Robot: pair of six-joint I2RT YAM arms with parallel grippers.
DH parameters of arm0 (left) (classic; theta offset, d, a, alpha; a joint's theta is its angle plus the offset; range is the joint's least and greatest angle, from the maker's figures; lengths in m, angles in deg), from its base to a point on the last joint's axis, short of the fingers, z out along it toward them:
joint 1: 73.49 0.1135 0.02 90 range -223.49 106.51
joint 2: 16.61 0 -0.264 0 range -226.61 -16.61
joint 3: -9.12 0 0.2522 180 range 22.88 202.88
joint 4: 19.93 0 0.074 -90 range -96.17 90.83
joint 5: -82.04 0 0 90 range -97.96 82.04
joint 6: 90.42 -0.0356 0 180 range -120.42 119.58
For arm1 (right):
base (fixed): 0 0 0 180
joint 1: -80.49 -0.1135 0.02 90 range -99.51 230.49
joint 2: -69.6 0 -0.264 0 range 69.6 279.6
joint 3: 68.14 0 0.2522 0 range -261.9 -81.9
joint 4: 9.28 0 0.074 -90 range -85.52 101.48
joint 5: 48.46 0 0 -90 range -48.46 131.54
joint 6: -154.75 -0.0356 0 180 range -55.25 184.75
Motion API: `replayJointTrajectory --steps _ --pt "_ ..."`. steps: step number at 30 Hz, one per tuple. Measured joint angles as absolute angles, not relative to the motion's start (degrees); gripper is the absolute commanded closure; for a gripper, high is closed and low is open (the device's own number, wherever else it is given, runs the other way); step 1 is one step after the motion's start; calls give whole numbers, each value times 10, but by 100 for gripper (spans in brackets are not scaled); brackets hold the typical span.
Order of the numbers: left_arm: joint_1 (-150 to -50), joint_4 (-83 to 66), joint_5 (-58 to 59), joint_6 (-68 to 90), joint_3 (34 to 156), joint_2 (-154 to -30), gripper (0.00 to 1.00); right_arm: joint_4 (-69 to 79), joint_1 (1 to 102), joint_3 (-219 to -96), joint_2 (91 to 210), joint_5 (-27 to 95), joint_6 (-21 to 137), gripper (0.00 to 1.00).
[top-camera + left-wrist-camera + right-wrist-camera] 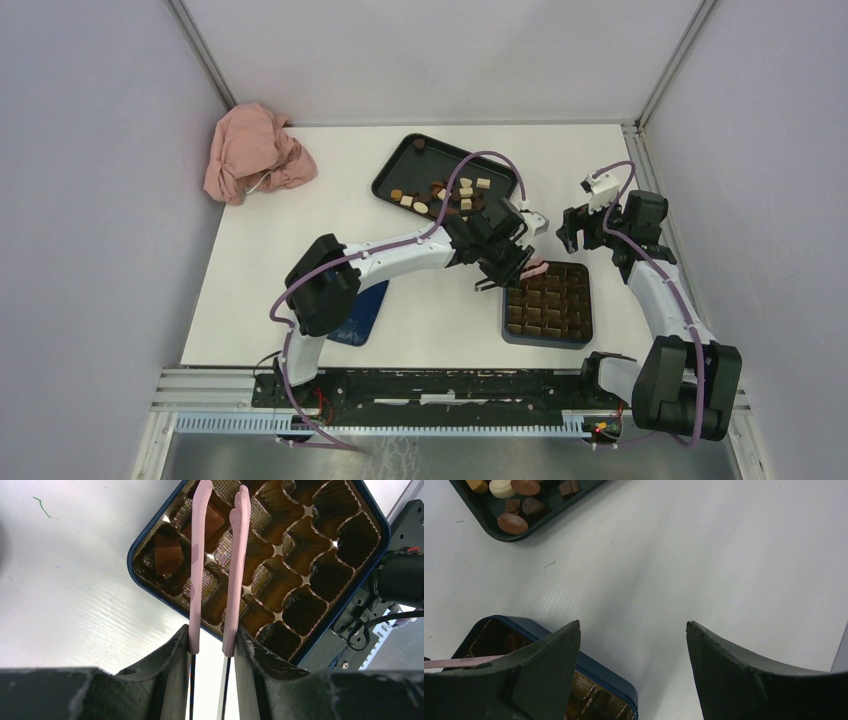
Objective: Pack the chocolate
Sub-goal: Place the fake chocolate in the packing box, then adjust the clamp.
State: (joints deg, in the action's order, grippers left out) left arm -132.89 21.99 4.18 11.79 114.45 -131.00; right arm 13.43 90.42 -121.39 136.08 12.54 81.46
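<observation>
Several pieces of chocolate [440, 192], brown, tan and cream, lie on a black tray [400, 165] at the back; some show in the right wrist view [513, 522]. My left gripper [505, 262] [211, 632] is shut on pink tongs [197, 570], whose arms reach over the far left corner of the dark blue box [510, 335] [305, 547]. A brown square piece [212, 522] sits tilted between the tong tips; I cannot tell if it is pinched. Another brown square [167, 555] rests in the corner cell. My right gripper [575, 228] [633, 625] hangs open and empty just behind the box [609, 677].
A crumpled pink cloth [255, 150] lies at the back left. A dark blue lid [362, 315] lies on the table under the left arm. Grey walls close in both sides and the back. The right arm's base stands close to the box's near right corner.
</observation>
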Motion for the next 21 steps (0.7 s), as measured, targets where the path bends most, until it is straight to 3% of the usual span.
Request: replayJointTrajectory --steps 9,21 --pt "-1282 219 82 136 1137 -1273 60 134 904 -1214 1361 121 815 17" --pt "-1045 280 78 120 1113 -1207 60 134 904 -1214 1361 121 815 17"
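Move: The left hand still holds the tongs, tips over the packing box. The loose chocolates in the black tray lie about 17 cm ahead, 9 cm to its left and some 9 cm below; the packing box's middle is about 4 cm back and 8 cm right, equally low. From the right hand, those loose chocolates are roughly 10 cm ahead, 18 cm left and 11 cm down. Keeping the tongs, the left hand rises from packing box and swings some 22 cm left-forward towards black tray. ##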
